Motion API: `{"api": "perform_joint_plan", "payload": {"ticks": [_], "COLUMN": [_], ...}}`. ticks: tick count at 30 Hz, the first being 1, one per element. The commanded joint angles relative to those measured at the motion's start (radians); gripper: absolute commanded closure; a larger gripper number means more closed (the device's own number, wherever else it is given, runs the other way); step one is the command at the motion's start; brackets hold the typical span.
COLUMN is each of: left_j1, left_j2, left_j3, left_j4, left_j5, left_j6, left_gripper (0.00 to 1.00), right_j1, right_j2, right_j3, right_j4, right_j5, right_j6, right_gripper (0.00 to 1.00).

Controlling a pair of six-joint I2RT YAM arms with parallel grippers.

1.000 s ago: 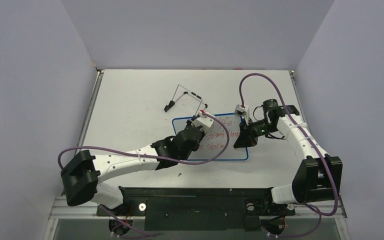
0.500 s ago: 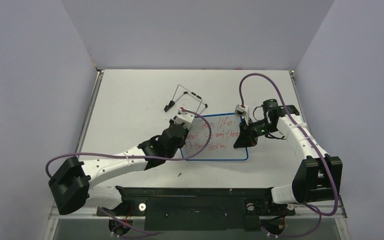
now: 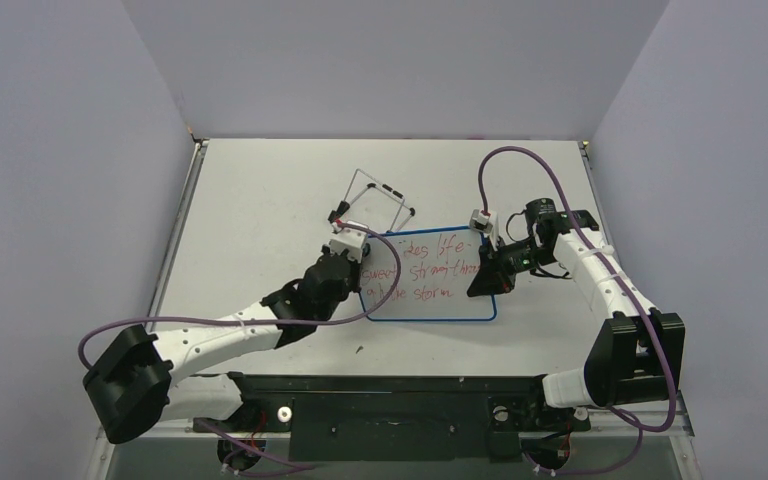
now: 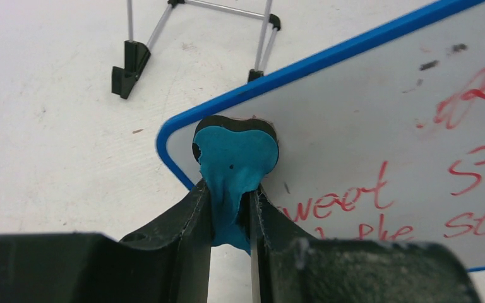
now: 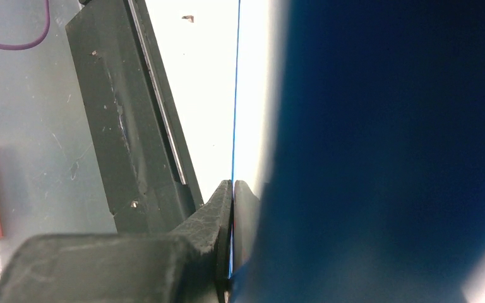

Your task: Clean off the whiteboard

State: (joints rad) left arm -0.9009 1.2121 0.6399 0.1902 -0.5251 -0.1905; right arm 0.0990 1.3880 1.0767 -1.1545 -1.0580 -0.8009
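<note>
The whiteboard, white with a blue rim and three lines of red handwriting, lies tilted on the table. My left gripper is shut on a blue-black eraser, which presses on the whiteboard at its upper left corner. The left gripper squeezes the eraser's blue foam between its fingers. My right gripper is shut on the board's right edge. In the right wrist view the gripper clamps the thin blue rim of the whiteboard edge-on; a blurred blue mass fills the right half.
A silver wire stand sits on the table just behind the board's left corner, also seen as the stand in the left wrist view. A black base rail runs along the near edge. Grey walls enclose three sides.
My left arm has swept left across the board with the eraser, from its middle to the upper left corner, uncovering more of the red writing. The right arm and the board have not moved.
</note>
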Motion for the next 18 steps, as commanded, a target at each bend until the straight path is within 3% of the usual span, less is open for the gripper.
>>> {"api": "perform_joint_plan", "payload": {"ticks": [1, 10, 18], "left_j1": [-0.079, -0.192, -0.204], "left_j2": [0.010, 0.138, 0.171], "left_j3": [0.011, 0.155, 0.221], "left_j4": [0.119, 0.134, 0.103], "left_j5": [0.046, 0.000, -0.063], "left_j6": [-0.004, 0.018, 0.035], "left_gripper": [1.00, 1.00, 1.00], "right_j1": [0.017, 0.017, 0.019], "right_j2": [-0.004, -0.002, 0.001], "right_j3": [0.036, 0.036, 0.037], "right_j4": [-0.023, -0.025, -0.026], "right_j5": [-0.044, -0.046, -0.046], "right_j6": [-0.073, -0.075, -0.078], "right_gripper": [1.00, 1.00, 1.00]}}
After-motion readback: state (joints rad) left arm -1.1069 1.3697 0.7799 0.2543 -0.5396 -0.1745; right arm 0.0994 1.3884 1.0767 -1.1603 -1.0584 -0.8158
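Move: From the left hand, still holding the eraser at the whiteboard's upper left corner, the red "strong" lies about 14 cm right and 3 cm back. The word "sweet" is some 5 cm right and 3 cm back, and "des" about 12 cm right and 2 cm ahead, all roughly 2 cm lower. The wire stand lies about 12 cm ahead, 4 cm right and 10 cm lower. From the right hand, "strong" is some 10 cm left and 3 cm ahead. Sweeping right across the whiteboard with the eraser still pinched, the left hand goes about 9 cm from the corner towards "strong" and draws back some 3 cm early on, the eraser against the board's face at first. It rises 1.5 cm or so late in the stroke and turns about 10 degrees clockwise. The right hand stays put, still gripping the board's right edge. ##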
